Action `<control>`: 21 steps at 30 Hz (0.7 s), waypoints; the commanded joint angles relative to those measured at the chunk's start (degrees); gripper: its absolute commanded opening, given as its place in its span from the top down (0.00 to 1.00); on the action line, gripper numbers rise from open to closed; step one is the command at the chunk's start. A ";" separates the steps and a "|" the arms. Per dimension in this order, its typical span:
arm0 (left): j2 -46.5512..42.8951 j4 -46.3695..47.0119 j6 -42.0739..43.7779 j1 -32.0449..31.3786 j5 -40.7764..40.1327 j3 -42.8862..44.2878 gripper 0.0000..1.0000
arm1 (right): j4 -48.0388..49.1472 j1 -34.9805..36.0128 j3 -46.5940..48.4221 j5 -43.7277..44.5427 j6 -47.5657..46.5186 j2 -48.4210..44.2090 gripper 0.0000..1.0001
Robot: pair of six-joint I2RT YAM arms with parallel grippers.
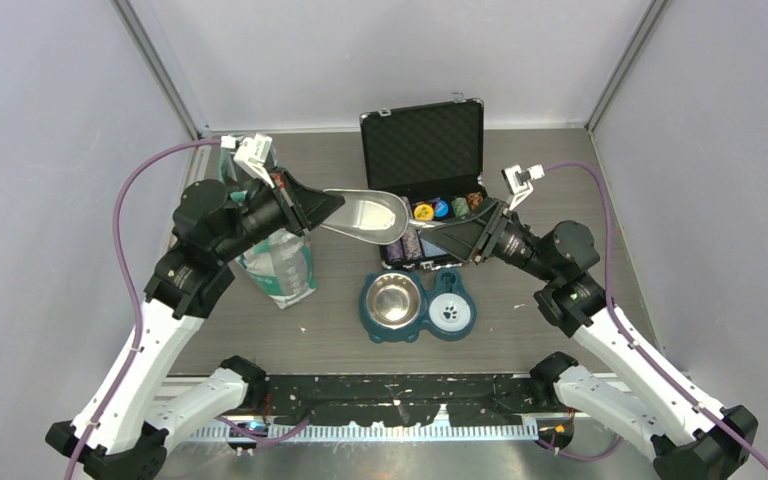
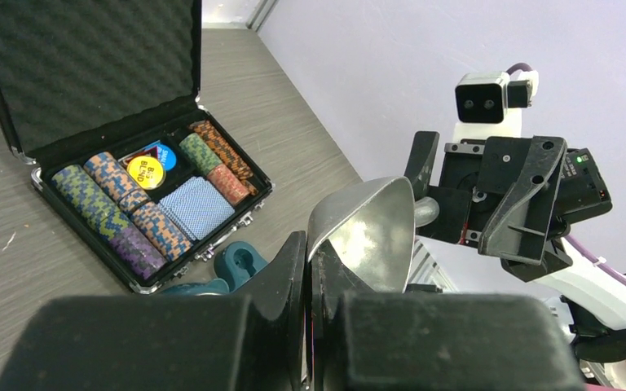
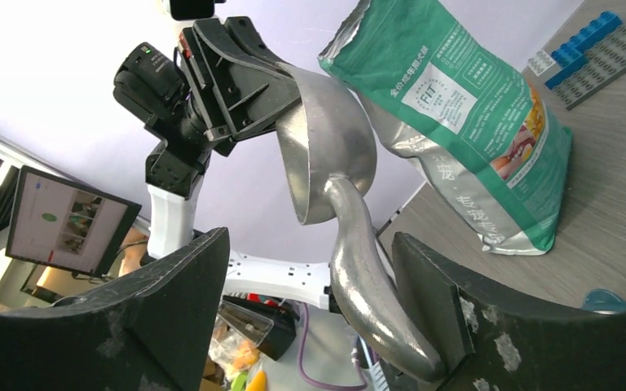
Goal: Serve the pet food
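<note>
A metal scoop (image 1: pixel 365 213) hangs in the air above the table between the two arms. My left gripper (image 1: pixel 320 208) is shut on the rim of the scoop's bowl (image 2: pixel 367 236); the jaws pinch the metal edge. My right gripper (image 1: pixel 442 232) is open, with its fingers either side of the scoop's handle (image 3: pixel 367 277). The handle lies close to the right finger (image 3: pixel 473 318), and there is a wide gap to the other finger. The scoop looks empty. The teal-and-white bag (image 1: pixel 280 265) stands under my left arm. No pet food shows; it is hidden.
A teal double feeder (image 1: pixel 415 330) with a steel bowl (image 1: pixel 392 300) and a white paw-print bowl (image 1: pixel 449 310) sits at front centre. An open black case of poker chips (image 1: pixel 425 160) stands behind it. Blue bricks (image 3: pixel 587 41) lie past the bag.
</note>
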 commanded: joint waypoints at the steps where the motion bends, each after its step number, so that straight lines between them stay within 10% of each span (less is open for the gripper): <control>1: 0.18 3.57 -0.75 0.24 -0.35 1.11 1.00 | 6.37 -0.20 -0.13 -2.46 3.18 0.24 0.23; 13: 1.68 2.58 -1.09 0.24 -1.16 1.74 1.00 | 6.29 -0.20 -0.01 -1.35 2.28 -1.23 0.55; 19: 2.40 2.05 -1.69 0.24 -1.97 2.61 1.00 | 3.33 -0.20 1.49 -0.66 -0.31 -1.95 0.94; 21: 2.49 0.55 -1.36 0.24 -2.90 3.71 0.83 | 0.86 -0.32 2.52 0.62 -1.92 -2.20 0.95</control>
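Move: The scoop's handle is already between the open right fingers, its middle within some 2 cm of the right hand: about 1 cm ahead, 1 cm left and 1 cm lower. On the table roughly 32 cm below that hand, the metal bowl lies 5 cm left and 1 cm ahead, the chip case 6 cm right and 16 cm ahead. From the left hand, still on the scoop's rim, the handle is about 14 cm right, 3 cm back and 4 cm lower. Closing around the handle, the right fingers go from wide open to about a third open and stop there, pinching it from both sides, while that hand stays nearly in place and at the last eases half a centimetre back and up. The left hand keeps its pinch on the scoop's rim and drifts about 1 cm to the right, towards the right hand, its wrist turning only slightly. ##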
